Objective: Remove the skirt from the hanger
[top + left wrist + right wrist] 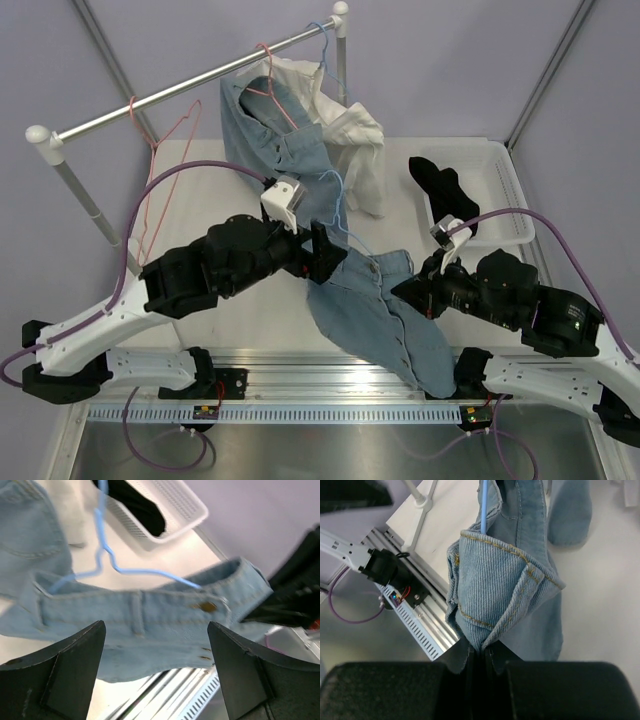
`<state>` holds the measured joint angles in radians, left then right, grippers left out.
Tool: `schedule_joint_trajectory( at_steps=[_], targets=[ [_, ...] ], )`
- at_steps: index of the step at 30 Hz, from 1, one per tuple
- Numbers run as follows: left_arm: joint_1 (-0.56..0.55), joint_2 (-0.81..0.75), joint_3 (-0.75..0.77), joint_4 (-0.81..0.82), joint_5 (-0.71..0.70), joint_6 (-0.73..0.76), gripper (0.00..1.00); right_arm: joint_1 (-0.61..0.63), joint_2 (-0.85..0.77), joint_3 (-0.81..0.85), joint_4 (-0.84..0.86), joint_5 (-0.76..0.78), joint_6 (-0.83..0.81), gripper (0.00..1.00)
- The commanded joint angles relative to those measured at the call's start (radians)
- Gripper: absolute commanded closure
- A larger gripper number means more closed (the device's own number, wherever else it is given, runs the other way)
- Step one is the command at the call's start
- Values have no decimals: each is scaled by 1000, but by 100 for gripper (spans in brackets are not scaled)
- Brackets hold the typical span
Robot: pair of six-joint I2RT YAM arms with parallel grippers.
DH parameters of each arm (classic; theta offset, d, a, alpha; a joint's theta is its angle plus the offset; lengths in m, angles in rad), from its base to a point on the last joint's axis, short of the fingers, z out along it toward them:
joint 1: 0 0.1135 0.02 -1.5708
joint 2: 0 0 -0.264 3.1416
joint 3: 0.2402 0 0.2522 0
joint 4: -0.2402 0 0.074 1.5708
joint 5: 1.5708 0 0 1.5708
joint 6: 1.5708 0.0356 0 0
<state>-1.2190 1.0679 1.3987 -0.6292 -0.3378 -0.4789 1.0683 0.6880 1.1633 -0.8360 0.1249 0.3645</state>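
A black cloth (445, 190) lies crumpled in the white basket (510, 200) at the right, apart from both grippers; the left wrist view shows the cloth (140, 505) there too. A pink hanger (160, 160) hangs bare on the rail at the left. My right gripper (415, 295) is shut on the waistband of the blue denim skirt (490, 590), its jaws (480, 652) pinching a fold. A light-blue hanger (107, 555) runs into that waistband. My left gripper (156, 630) stands open just before the waistband (150, 615), nothing between its fingers.
On the metal rail (180, 90) hang another denim garment (270, 130) on a second pink hanger (265, 60) and a white shirt (350, 140). The held skirt trails down to the table's near edge. The rail's left post (70, 180) stands beside my left arm.
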Motion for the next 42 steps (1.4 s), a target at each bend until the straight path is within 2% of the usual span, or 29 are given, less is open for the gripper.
schedule_joint_trajectory(
  at_steps=[1,3,7,20,23,25,26,29,34,37,38,41,42],
  targets=[
    [82,-2,62,-3,-4,54,13,9,-39,-13,139,-103,59,100],
    [108,0,65,13,38,69,13,7,-39,-27,153,-120,76,100],
    [137,9,82,26,37,95,13,9,-41,-42,181,-169,94,100],
    [170,66,74,52,77,108,16,7,-59,-36,247,-261,100,100],
    [176,70,68,66,83,108,25,7,-59,-34,256,-281,99,100],
    [179,72,68,74,94,108,35,9,-61,-31,252,-272,99,100],
    [179,75,68,74,95,105,57,7,-61,-31,250,-269,97,100],
    [180,72,60,72,82,92,100,7,-64,-25,253,-261,96,100],
    [182,56,62,79,54,88,100,7,-62,-13,221,-183,106,100],
    [184,53,94,63,33,100,100,9,-50,-5,169,-131,119,60],
    [184,56,109,54,23,105,100,9,-47,-4,160,-131,119,55],
    [187,78,173,19,5,128,100,7,-30,7,115,-131,119,29],
    [187,86,187,10,5,131,100,7,-28,10,88,-92,117,17]
  ],
)
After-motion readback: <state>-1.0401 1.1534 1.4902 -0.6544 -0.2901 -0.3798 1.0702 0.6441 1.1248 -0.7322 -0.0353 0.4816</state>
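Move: Ahead of the left hand by about 5 cm, 1 cm to its right and roughly at its height, is the neck of the blue hanger; from the right hand, which already pinches the skirt, that neck is some 9 cm ahead and 9 cm left, slightly higher. The skirt's middle lies about 8 cm back, 7 cm right and 12 cm below the left hand. Still on the rail, the other denim hangs roughly 15 cm ahead of the left hand and 8 cm left. Reaching forward about 5 cm with its fingers open, the left hand meets the blue hanger's neck, then shuts its fingers and keeps the pinch. Meanwhile the right hand draws the pinched skirt some 4 cm back and 2–3 cm left, turning about 10 degrees counter-clockwise; only once the left hand has closed does it open wide and let go of the waistband, easing a centimetre forward. ##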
